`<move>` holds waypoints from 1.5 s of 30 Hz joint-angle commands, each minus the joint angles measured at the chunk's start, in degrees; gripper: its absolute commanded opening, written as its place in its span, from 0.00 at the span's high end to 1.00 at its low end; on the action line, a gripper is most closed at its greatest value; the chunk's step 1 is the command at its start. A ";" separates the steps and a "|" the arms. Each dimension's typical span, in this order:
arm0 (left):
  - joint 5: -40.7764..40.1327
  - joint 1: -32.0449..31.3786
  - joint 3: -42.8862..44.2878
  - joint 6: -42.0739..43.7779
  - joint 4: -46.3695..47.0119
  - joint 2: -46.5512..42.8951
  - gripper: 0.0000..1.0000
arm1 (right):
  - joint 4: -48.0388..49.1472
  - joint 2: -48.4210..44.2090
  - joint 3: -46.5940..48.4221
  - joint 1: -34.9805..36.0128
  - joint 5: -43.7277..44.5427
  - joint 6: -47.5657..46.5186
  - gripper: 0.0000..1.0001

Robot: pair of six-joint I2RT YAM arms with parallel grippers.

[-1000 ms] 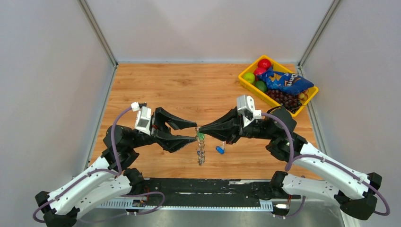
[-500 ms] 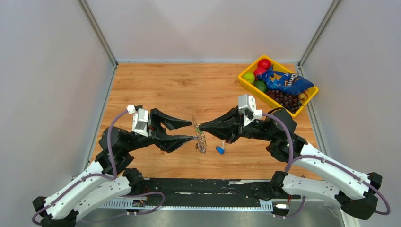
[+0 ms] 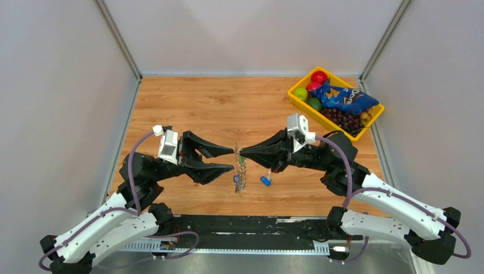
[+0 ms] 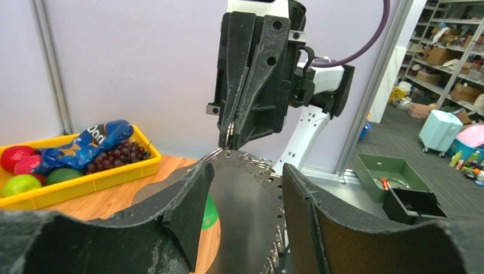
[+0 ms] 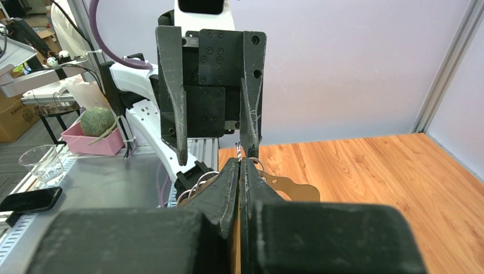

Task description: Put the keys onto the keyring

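Note:
My right gripper (image 3: 241, 152) is shut on the thin silver keyring (image 4: 227, 129), held above the table's middle. From the ring hangs a bunch (image 3: 241, 176): a dark metal plate (image 4: 251, 217) with numbered holes and rings along its edge, a green key cap (image 4: 209, 212) and a blue cap (image 3: 236, 178). My left gripper (image 3: 233, 158) faces it, open, with the hanging plate (image 4: 245, 171) just in front of its fingertips. One blue key (image 3: 265, 181) lies on the table right of the bunch. In the right wrist view the shut fingertips (image 5: 240, 164) hide the grip.
A yellow bin (image 3: 297, 97) with fruit, grapes and a blue snack bag (image 3: 345, 98) stands at the far right corner. White walls enclose the wooden table (image 3: 228, 108) on three sides. The arms' black base rail (image 3: 245, 225) runs along the near edge.
My left gripper has drawn back a little to the left from the bunch. The bunch swung and now hangs straight. The right gripper has stayed in place, still shut.

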 commanded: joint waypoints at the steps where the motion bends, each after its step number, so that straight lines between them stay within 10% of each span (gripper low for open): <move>1: 1.67 -0.10 0.39 -2.25 4.67 0.67 0.42 | 5.59 -0.19 1.15 0.64 1.07 0.81 1.00; 26: 0.75 -0.05 0.40 -1.77 5.09 2.09 0.45 | 6.75 1.64 1.13 1.71 0.11 0.26 1.00; 45: -0.15 -0.05 0.32 -1.68 4.86 1.62 0.67 | 6.03 2.39 0.68 2.58 -1.46 -1.03 1.00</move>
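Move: Ahead of the left hand's open fingertips, the small metal ring pinched by the right hand is about 3 cm to the right, 1 cm farther out and 1 cm higher; from the right hand it is 1 cm to the left, level and straight ahead. The keyring plate's middle is 2 cm right, 2 cm nearer the base and 6 cm below the left hand. The blue key on the table is roughly 12 cm right of that hand, 10 cm farther out and 40 cm below. Bringing the ring to the waiting gripper, the right hand keeps its pinch and eases about 1 cm left, while the left hand edges some 0.5 cm right to meet it. Then, almost still, the left fingers close from over half open to about a third, one on the far side of the ring and one on the near side; they stay short of shut, and a grip on the ring can't be seen. ##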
